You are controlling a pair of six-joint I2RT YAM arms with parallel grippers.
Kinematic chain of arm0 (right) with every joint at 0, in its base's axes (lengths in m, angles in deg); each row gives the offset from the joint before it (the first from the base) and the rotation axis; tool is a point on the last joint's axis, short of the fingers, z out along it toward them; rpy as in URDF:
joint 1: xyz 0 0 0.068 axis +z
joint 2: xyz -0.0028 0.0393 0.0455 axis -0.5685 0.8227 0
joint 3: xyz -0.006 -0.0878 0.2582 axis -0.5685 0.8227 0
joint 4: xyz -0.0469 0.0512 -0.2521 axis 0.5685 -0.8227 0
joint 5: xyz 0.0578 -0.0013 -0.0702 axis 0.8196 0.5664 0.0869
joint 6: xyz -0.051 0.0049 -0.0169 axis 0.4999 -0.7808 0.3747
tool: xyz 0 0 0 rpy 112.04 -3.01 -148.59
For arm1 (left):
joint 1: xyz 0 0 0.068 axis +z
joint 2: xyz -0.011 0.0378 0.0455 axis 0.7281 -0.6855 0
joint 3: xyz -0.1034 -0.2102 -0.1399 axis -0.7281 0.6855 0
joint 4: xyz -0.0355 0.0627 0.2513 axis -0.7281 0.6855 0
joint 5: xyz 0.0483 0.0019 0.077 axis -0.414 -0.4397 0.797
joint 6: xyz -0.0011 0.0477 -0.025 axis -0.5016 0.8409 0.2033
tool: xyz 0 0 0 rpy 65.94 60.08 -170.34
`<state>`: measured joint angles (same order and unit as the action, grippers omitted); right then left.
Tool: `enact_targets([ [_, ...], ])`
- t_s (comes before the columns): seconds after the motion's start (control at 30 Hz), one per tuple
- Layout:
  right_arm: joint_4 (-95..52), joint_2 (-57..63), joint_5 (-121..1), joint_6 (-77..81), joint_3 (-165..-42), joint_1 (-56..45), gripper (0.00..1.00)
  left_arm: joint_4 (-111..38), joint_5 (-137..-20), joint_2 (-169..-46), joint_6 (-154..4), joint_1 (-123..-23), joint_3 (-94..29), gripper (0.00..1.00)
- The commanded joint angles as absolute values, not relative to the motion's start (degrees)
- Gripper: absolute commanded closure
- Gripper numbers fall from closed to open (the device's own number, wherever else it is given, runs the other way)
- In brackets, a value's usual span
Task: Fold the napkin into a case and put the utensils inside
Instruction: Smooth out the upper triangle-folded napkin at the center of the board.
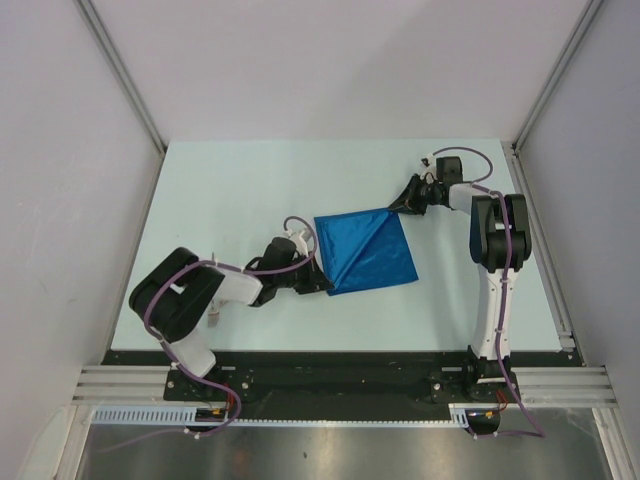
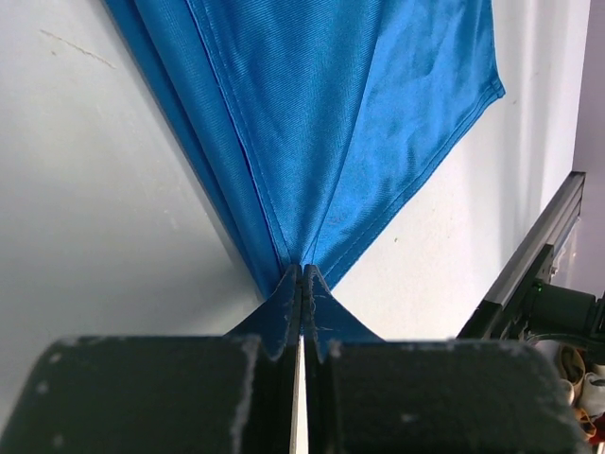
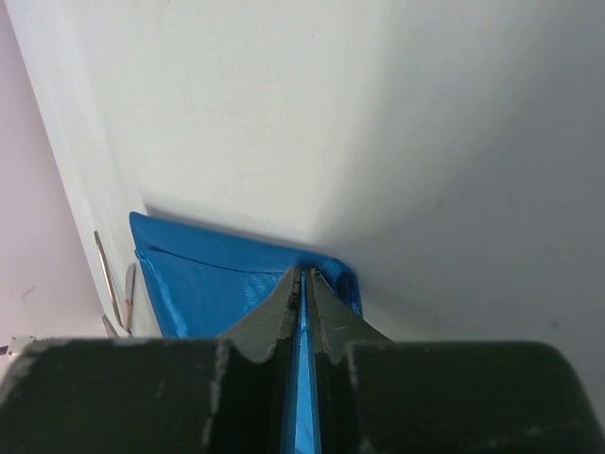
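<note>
The royal-blue napkin [image 1: 365, 250] is stretched over the middle of the table, with a diagonal crease across it. My left gripper [image 1: 322, 283] is shut on its near-left corner. In the left wrist view the cloth [image 2: 331, 123] fans out from the pinched jaws of that gripper [image 2: 301, 271]. My right gripper [image 1: 393, 208] is shut on the far-right corner. The right wrist view shows blue fabric [image 3: 208, 279] running between its closed fingers [image 3: 302, 276]. Thin silver utensils [image 3: 112, 279] show at the left edge of that view, beside the napkin. They are partly hidden by my left arm in the top view.
The pale table [image 1: 240, 190] has grey walls on three sides. A metal rail [image 1: 540, 240] runs along its right edge, and a black strip and aluminium frame [image 1: 340, 380] run along its near edge. The frame's rail [image 2: 539, 255] also shows in the left wrist view.
</note>
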<state>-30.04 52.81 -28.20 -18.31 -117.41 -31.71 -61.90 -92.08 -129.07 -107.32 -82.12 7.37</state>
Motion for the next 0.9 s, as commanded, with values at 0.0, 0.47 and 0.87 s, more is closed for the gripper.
enact_targets([
  [0.0, -32.49, 55.75, -33.45, -16.16, -118.33, -31.48, 0.91, -56.77, -91.07, -127.27, -104.37, -82.93, 7.77, 1.00],
  [0.47, -38.91, 51.63, -33.37, -15.72, -123.95, -29.46, 0.88, -44.87, -93.70, -126.73, -103.21, -83.11, -10.00, 0.99],
  [0.87, -36.54, 36.87, -33.90, -15.10, -110.54, -25.08, 0.59, -51.82, -94.58, -129.37, -104.71, -83.11, -2.09, 0.99],
])
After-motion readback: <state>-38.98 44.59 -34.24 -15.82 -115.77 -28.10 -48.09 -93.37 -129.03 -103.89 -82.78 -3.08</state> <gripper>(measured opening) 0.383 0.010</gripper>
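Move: The folded napkin's near-left corner, the narrow tip of the upper triangle, lies right at the left fingertips; the triangle's middle is some 14 cm ahead and 6 cm right. The far-right corner lies right at the right fingertips, the triangle's middle about 8 cm back and 11 cm left of them. The near-right corner is roughly 20 cm back and 5 cm right of the right hand. The napkin's near-left tip is left first: the shut left fingers lift off it, rising about 7 cm while going some 4 cm forward and slightly right over the triangle, then sink back towards it, stopping just above. At the far-right corner the right fingers stay down, edging slightly left, then open and lift clear about 3 cm, drawing back. ##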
